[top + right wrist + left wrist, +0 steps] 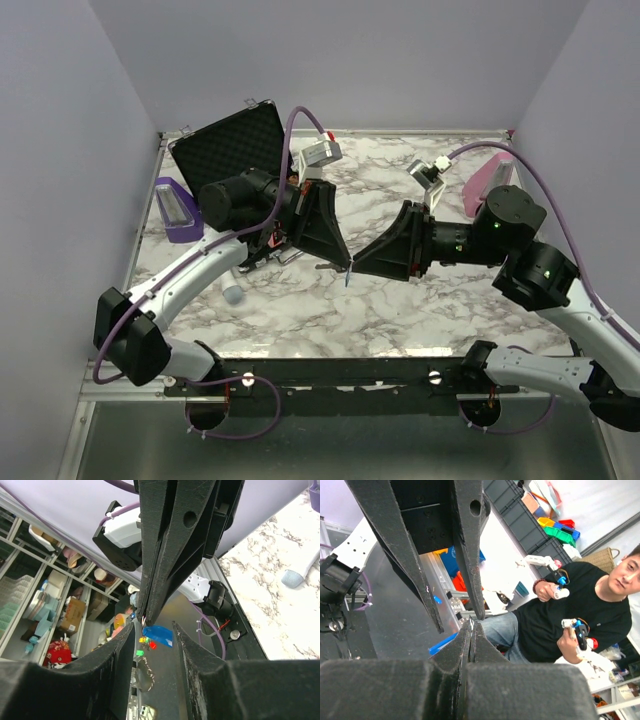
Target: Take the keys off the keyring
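Above the middle of the marble table, my left gripper is shut, pinching a thin sliver of metal at its tips. From those tips the keyring hangs by its thin wire ring, the blue tag below it, also showing as a blue strip in the left wrist view. My right gripper faces the left one with its jaws apart on either side of the tag, not touching it. In the top view the tag is a small blue speck. I cannot make out the keys.
An open black case stands at the back left, a purple holder at the left edge and a pink object at the back right. A small pale blue-grey piece lies on the marble near the left arm.
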{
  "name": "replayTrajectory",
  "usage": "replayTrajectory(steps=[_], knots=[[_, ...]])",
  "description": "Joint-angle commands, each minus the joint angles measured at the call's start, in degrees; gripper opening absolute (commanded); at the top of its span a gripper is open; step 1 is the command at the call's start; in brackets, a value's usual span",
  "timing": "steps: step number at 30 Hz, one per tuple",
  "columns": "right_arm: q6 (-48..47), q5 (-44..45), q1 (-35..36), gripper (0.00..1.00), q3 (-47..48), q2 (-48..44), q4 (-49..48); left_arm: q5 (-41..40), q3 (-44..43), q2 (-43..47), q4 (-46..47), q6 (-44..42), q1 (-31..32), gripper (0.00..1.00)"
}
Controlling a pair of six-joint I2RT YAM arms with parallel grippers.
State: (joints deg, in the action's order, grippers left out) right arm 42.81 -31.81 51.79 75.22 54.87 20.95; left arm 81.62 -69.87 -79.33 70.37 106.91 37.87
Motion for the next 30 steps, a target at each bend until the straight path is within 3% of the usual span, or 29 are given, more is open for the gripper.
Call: replayTrajectory(steps=[1,6,13,18,30], knots=[[1.2,-1.0,0.1,0.42,-1.0,0.1,-2.1,-2.8,0.6,4.7,-16.4,-14.7,-0.1,0.0],[1.4,-0.7,0.1,0.31,-1.1,-0.1,-2.2,-4.1,-0.1,7.9,-35.1,-27.8,0.0,0.0],[2.3,-1.4,0.2,0.23,-2.1,-0.3,-3.8,-5.1,0.3,8.8,-40.6,-31.4,0.3,0.0],[2.9,-1.4,0.1,0.01,-3.2,-0.8,-4.9,-8.5,-1.3,9.3,-50.3,-37.6,0.9,0.0],[8.4,3.4,0.1,0.01,-9.3,-4.8,-13.9,-21.8,-5.8,11.4,-66.7,-46.3,3.5,0.0]])
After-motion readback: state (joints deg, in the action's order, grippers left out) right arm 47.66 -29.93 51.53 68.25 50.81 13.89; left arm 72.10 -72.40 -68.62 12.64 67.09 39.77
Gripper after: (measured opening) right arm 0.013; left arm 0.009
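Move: The left hand still pinches the keyring at its fingertips. The keys stick out about 3 cm to its left and 1 cm back, and the blue tag hangs some 2 cm below and 1 cm back. From the right hand, half open and pointing left, the ring is about 1 cm to the left and level in depth and height; the tag is 1 cm left, 1 cm back and 2 cm below, and the keys are about 4 cm left and 1 cm back. The right fingers close from nearly half open to shut, pinching the ring right against the left fingertips. The right hand otherwise nearly stays in place, dipping about 1 cm and starting back up. The left keeps its hold, dips by as much and partly recovers, edging 1 cm right and turning some 10 degrees counter-clockwise. ##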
